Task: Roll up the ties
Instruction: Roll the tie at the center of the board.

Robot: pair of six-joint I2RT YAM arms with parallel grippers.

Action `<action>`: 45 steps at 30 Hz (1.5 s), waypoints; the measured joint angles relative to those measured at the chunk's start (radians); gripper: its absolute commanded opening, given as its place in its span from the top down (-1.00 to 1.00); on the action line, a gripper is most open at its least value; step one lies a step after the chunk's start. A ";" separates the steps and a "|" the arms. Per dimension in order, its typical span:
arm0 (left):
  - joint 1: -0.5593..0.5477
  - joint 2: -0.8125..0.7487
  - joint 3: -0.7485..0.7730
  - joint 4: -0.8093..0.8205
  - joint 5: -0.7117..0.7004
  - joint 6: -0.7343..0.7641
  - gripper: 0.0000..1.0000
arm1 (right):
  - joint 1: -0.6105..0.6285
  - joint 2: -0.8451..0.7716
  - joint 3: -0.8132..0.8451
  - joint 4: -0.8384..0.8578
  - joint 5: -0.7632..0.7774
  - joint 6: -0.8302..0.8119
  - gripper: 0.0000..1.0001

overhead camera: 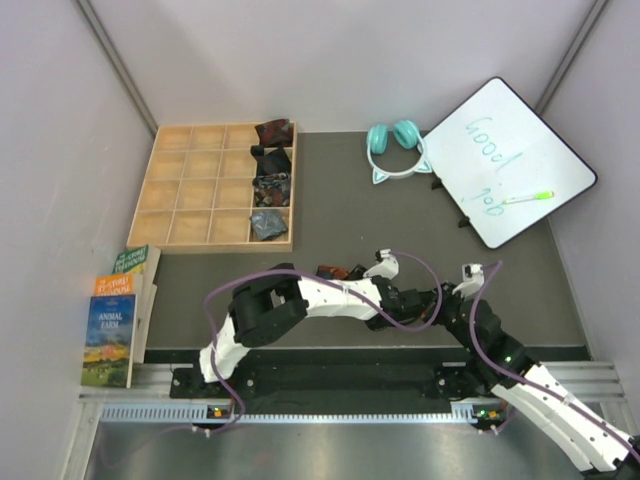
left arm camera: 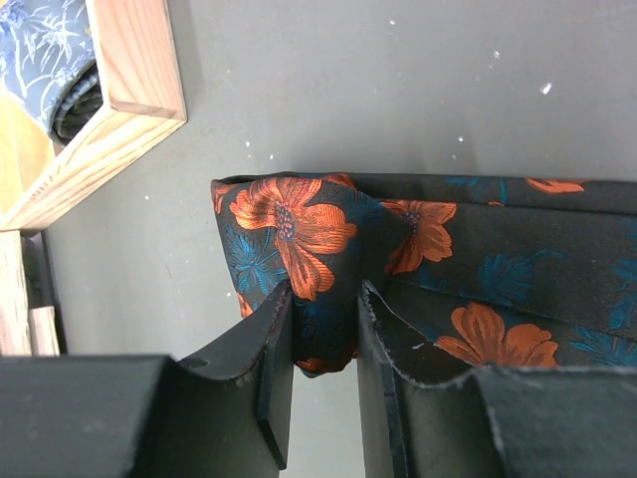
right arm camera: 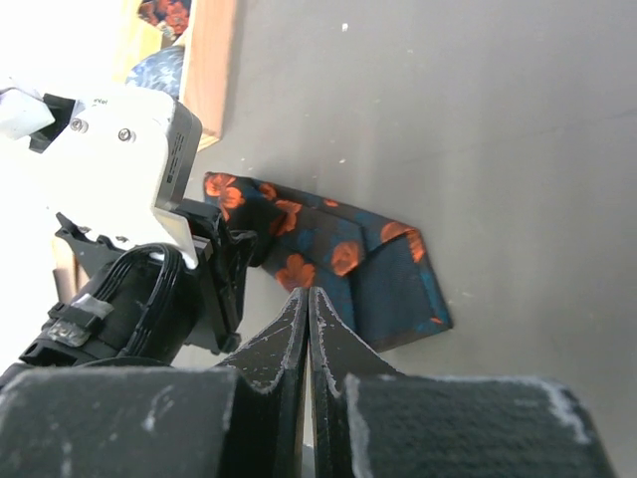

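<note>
A black tie with orange-red and teal flowers (left arm camera: 299, 224) lies partly folded on the dark grey table, near the tray's corner. My left gripper (left arm camera: 323, 329) is shut on a bunched fold at the tie's end, which fills the gap between the two fingers. The rest of the tie runs off to the right. In the right wrist view the same tie (right arm camera: 343, 264) lies just beyond my right gripper (right arm camera: 309, 295), which is shut with nothing in it. From above, the tie (overhead camera: 333, 271) peeks out beside the left gripper (overhead camera: 355, 272) (overhead camera: 392, 303), and the right gripper sits close by on the right.
A wooden compartment tray (overhead camera: 185, 188) stands at the back left, with several rolled ties (overhead camera: 270, 190) in its right column; a grey-blue roll (left arm camera: 50, 60) shows close by. Teal cat-ear headphones (overhead camera: 396, 145), a whiteboard (overhead camera: 508, 160) with a marker (overhead camera: 527, 198), and books (overhead camera: 118, 318) lie around.
</note>
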 measured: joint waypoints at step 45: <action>0.473 -0.710 -0.379 0.382 0.714 0.260 -0.65 | 0.003 0.694 0.285 0.147 -0.159 0.039 0.32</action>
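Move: My left fingers still pinch the near right-hand edge of the roll; the roll's middle is about 3 cm ahead of them, 2 cm left and 1 cm lower. The tie's flat end lies some 9 cm to that hand's right and 2 cm back; the grey tie in the box is about 11 cm ahead and 17 cm left. From my right hand, the roll is roughly 14 cm left, 1 cm ahead and 8 cm below. I open my left fingers and let go of the roll, drawing them about 4 cm right and a little back, low over the board. Then I lift that hand some 10 cm, swinging left and forward and rolling its left side down about 45 degrees. My right hand waits just above the flat part, then slides about 5 cm left over the tie, tipping down and opening partway. ##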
